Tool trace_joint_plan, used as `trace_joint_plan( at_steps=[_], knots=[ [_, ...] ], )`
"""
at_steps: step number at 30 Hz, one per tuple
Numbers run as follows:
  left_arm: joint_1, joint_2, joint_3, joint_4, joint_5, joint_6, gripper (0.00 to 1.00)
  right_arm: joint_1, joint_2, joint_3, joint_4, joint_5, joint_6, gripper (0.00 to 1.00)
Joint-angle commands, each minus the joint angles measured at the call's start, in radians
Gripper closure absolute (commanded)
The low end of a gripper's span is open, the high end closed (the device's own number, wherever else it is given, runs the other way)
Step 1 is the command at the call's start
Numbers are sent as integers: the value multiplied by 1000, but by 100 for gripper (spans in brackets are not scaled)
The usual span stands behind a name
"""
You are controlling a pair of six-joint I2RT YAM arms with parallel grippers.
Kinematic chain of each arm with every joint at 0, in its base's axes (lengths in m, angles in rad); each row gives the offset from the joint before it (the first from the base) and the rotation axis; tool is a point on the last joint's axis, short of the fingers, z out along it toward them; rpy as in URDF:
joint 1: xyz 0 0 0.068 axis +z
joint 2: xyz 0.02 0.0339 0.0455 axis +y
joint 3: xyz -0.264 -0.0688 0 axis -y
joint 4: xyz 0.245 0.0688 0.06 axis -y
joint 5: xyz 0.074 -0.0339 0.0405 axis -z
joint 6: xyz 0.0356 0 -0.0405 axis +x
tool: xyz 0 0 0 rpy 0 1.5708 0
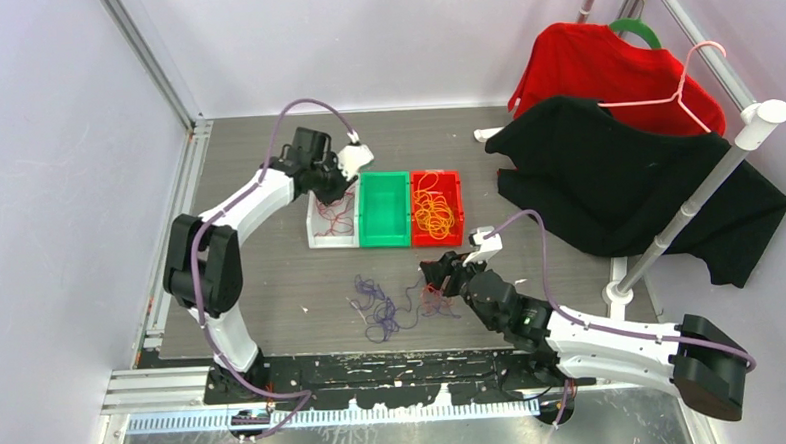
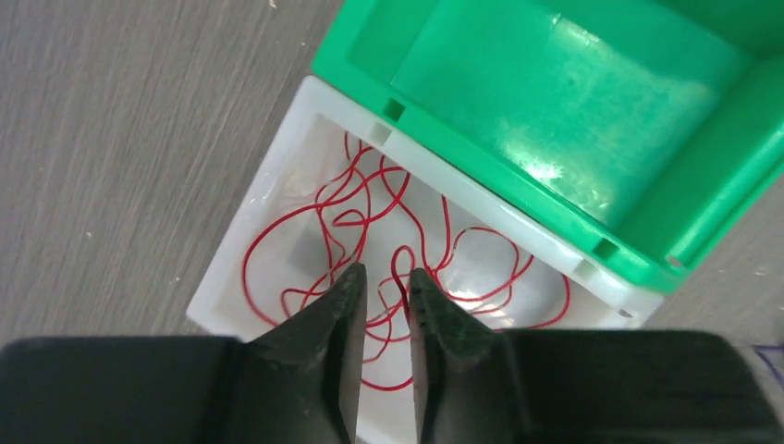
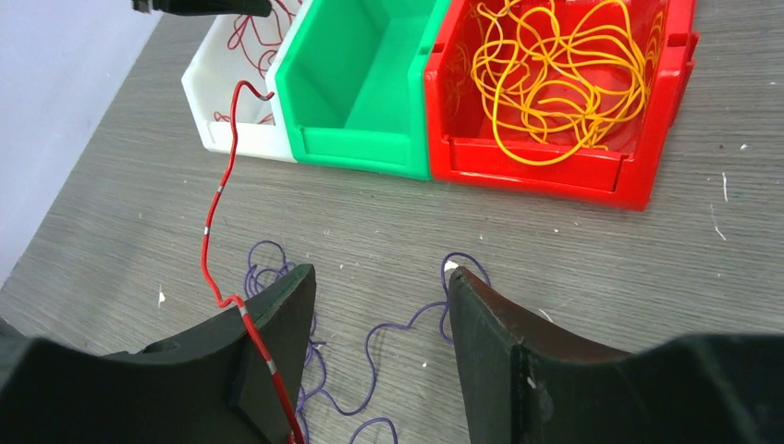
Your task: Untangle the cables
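Observation:
My left gripper (image 2: 384, 277) hangs over the white bin (image 2: 231, 268), its jaws a narrow gap apart. A red cable (image 2: 324, 199) lies looped in that bin, and one loop of it rises between the fingertips. A separate red strand (image 3: 214, 203) drapes across the left finger of my right gripper (image 3: 377, 274). That gripper is open above the purple cable (image 3: 393, 326), which sprawls on the table (image 1: 272, 287) with nothing between the jaws. An orange-yellow cable (image 3: 555, 74) fills the red bin (image 3: 555, 176).
A green bin (image 1: 384, 210) stands empty between the white and red bins. A clothes rack (image 1: 688, 199) at the back right carries a black garment (image 1: 617, 172) and a red one (image 1: 602, 68). Walls close off the left and the back.

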Motion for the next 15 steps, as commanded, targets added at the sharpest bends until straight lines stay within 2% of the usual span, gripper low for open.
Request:
trace_joint_plan(
  at_steps=[1,4,6,8,11,13,15],
  knots=[
    [25,-100,83,-173,127,-58,61,-1,-41,7,24,42,2,40],
    [34,-128,119,-269,176,-45,37,-1,-55,7,16,41,-3,41],
    [39,-131,157,-339,204,-33,17,-1,-59,6,16,40,-4,40],
    [42,-129,180,-383,217,-14,5,-1,-59,5,16,38,-5,41],
    [45,-119,204,-348,207,-24,4,-1,-58,1,26,34,-3,41],
    [48,-104,222,-294,177,-47,8,-1,-56,0,27,30,-2,41],
    [51,-77,274,-307,179,-54,10,-2,-60,3,24,22,-4,41]
  ],
)
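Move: The red cable lies in the white box below the left hand, its pile's middle about 3 cm back, 1 cm left and some 8 cm down, with one strand still between the barely parted fingertips. The green box is about 9 cm to this hand's right and 3 cm back. The purple cable is on the table, roughly 23 cm back and 6 cm right. From the right hand, the red pile lies about 15 cm ahead and 19 cm left, 11 cm below. The red strand is let go over the white box as the left hand's fingers spread from nearly shut to wide open. The left hand goes straight up about 7 cm, away from the cable, drawing back some 3 cm from early in the rise, and its wrist tilts by less than 10 degrees. ##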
